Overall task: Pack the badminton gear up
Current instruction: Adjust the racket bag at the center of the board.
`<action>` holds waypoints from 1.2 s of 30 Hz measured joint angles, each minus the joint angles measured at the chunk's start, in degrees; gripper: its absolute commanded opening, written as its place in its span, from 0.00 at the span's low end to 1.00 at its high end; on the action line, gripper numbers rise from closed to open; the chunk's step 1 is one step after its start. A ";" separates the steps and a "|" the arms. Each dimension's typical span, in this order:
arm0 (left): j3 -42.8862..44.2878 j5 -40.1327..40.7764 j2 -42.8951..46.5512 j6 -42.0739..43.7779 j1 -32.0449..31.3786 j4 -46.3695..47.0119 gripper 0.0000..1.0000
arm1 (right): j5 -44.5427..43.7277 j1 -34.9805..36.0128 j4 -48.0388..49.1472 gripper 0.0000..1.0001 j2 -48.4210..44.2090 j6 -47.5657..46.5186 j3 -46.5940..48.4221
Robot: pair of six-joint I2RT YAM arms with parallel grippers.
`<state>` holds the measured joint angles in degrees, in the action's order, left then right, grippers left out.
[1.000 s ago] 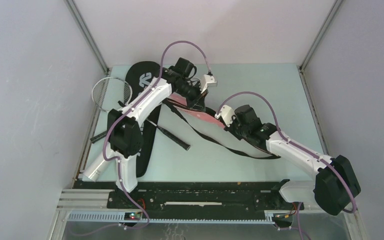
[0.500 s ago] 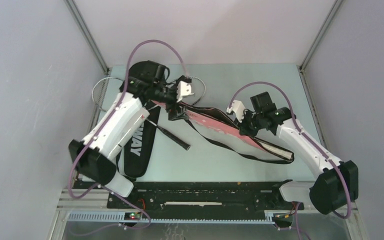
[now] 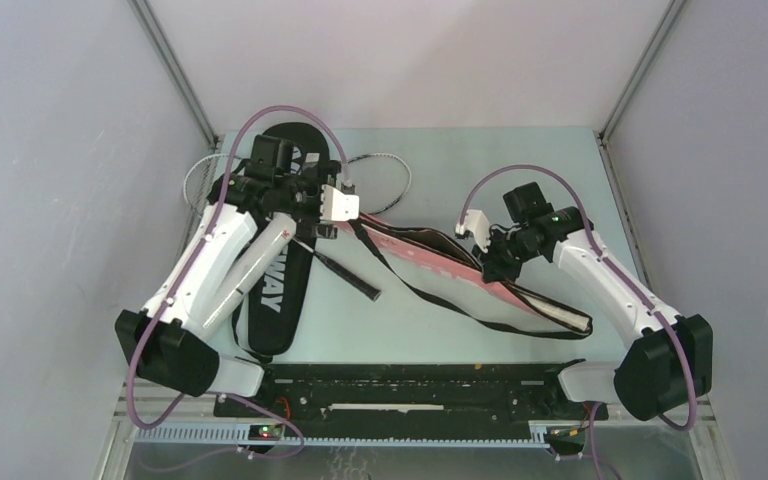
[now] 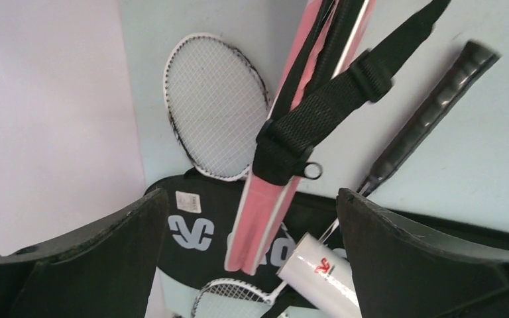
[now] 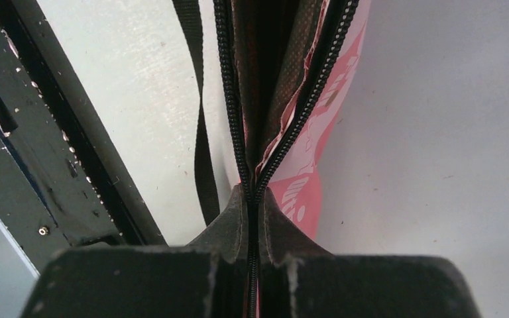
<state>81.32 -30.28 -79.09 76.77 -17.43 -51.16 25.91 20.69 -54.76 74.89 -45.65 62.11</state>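
Observation:
The pink racket cover (image 3: 430,250) lies slantwise across the table with its black strap (image 3: 430,297) looped beside it. My right gripper (image 3: 488,265) is shut on the pink cover's zipped edge (image 5: 318,132), the zipper running between its fingers (image 5: 252,199). My left gripper (image 3: 345,205) hangs open above the cover's other end (image 4: 272,199), holding nothing (image 4: 250,193). Below it lie the black racket cover (image 4: 192,232), a white tube (image 4: 321,275), a white-framed racket head (image 4: 215,116) and a black racket grip (image 4: 431,112). No shuttlecocks show.
A black rail (image 3: 410,385) runs along the near table edge in front of both arm bases. Grey walls and metal posts (image 3: 175,70) close in the left, right and far sides. A second racket head (image 3: 197,178) lies at the far left edge.
My left gripper has opened, let go of the pink cover's end and drawn back to the left. My right gripper has stayed shut on the cover's edge and shifted slightly right.

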 measured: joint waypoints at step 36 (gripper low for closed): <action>-2.64 7.23 0.81 -12.61 2.25 -10.25 0.00 | -3.23 -6.36 3.30 0.72 12.39 2.62 10.19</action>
<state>78.67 -23.05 -78.28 64.16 -15.18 -61.41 22.68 14.33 -51.46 87.29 -43.03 72.29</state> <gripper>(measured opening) 0.068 0.585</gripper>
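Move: The racket bag's left end, standing on edge, is about 4 cm ahead of the left hand, 1 cm to its left and 6 cm below its open fingers. From that hand the black bag's middle lies some 5 cm ahead, 10 cm left and 23 cm down; the black racket handle is roughly 6 cm back, 6 cm right and 24 cm down. The right hand already pinches the racket bag's zip edge at its fingers; the bag's right end is about 19 cm right, 7 cm back and 9 cm lower. Forward and down, some 5 cm each way, the left hand reaches the racket bag's left end, pinches it shut, then draws it back about 8 cm and a little left, turning counter-clockwise. The right hand keeps its pinch on the zip edge, eases slightly right, then goes forward about 7 cm in all, its fingers opening past half on the way and letting go. ##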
